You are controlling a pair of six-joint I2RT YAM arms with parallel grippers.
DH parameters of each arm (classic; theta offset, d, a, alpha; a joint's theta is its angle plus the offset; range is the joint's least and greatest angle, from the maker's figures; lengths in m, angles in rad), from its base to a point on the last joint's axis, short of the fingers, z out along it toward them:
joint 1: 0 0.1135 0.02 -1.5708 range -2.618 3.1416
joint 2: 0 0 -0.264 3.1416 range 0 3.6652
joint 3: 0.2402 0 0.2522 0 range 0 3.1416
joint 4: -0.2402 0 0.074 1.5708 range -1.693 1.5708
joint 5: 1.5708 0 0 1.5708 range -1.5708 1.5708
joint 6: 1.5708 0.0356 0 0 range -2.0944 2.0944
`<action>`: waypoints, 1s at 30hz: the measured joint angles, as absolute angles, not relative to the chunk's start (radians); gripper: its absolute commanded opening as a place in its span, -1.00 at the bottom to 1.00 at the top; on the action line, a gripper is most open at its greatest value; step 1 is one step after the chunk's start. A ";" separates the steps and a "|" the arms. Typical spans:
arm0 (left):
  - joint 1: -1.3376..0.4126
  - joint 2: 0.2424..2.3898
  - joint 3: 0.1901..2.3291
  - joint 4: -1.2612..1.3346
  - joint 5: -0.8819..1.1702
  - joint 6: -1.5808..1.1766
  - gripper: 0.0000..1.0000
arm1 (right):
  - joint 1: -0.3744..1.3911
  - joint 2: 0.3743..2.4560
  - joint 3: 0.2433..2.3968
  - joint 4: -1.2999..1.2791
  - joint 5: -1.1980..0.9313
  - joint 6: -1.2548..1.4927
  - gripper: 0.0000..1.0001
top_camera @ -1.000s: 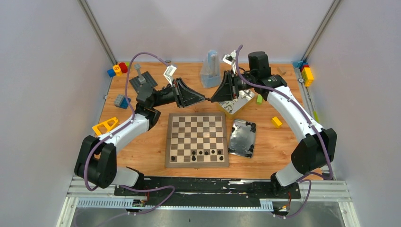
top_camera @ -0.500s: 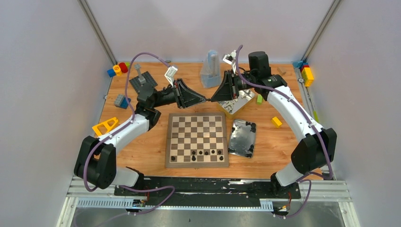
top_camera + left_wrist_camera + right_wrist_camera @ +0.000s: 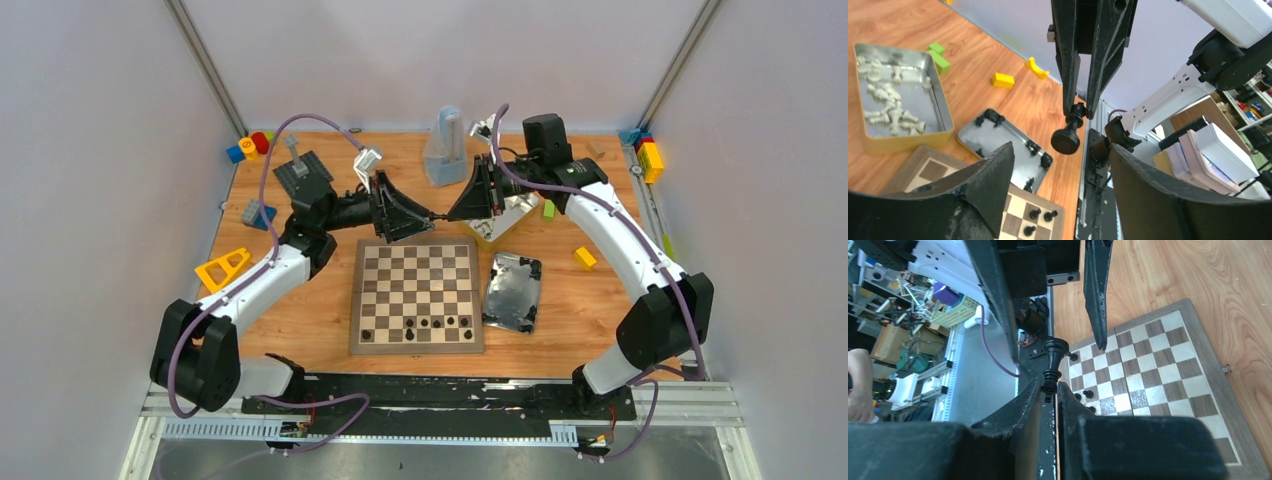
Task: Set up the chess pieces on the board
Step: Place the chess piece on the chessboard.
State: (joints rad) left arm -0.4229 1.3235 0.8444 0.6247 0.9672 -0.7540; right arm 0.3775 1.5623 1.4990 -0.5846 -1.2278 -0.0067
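Above the far edge of the board (image 3: 417,272) my two grippers meet tip to tip. The right gripper (image 3: 1049,387) is shut on the top end of a black chess piece (image 3: 1052,360), which sticks out with its round base toward the left gripper. The left gripper (image 3: 1062,149) is open, its fingers standing wide on either side of that piece's base (image 3: 1066,141) without touching it. In the top view the piece (image 3: 438,213) bridges the gap between the left gripper (image 3: 408,215) and the right gripper (image 3: 458,211). Several black pieces (image 3: 425,323) stand on the board's near rows.
A tin of white pieces (image 3: 893,100) sits by the board's far right corner, and a shiny tin (image 3: 512,292) with black pieces lies right of the board. A grey studded plate (image 3: 303,172), a translucent container (image 3: 445,150) and toy blocks (image 3: 222,268) ring the table.
My left gripper has opened and moved slightly down, letting go of the black piece. The right gripper has stayed shut on it.
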 measured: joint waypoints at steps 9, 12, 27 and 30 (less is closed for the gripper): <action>-0.334 1.217 0.926 0.244 0.980 -0.481 0.97 | 0.412 1.530 1.499 -0.791 -1.075 -0.223 -1.00; -0.288 1.180 0.988 0.057 0.939 -0.351 0.99 | 0.478 1.530 1.499 -0.877 -0.988 -0.299 -1.00; -0.120 1.032 1.158 -0.596 0.511 0.010 1.00 | 0.934 1.731 1.617 -1.201 -0.503 -0.518 -1.00; -0.065 1.045 1.176 -0.638 0.481 0.003 1.00 | 0.993 1.810 1.661 -1.252 -0.429 -0.538 -1.00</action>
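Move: The right hand already holds a tall black piece by itself. The empty back-row square for it lies about 12 cm back, 3 cm left and 29 cm below. Left of that square by some 3 cm stands another tall black piece; a pawn stands about 3 cm ahead of it, and the right corner piece roughly 8 cm to its right. From the left hand, the square is about 11 cm back, neither left nor right, and 29 cm down. Keeping its pinch on the tall black piece, the right hand sinks some 16 cm and swings back about 12 cm and slightly left, towards the near edge of the chessboard, tipping its fingers from level to steeply down. The left hand, already free of the piece, opens fully and withdraws about 19 cm to the left, its fingers turning forward and dipping. ##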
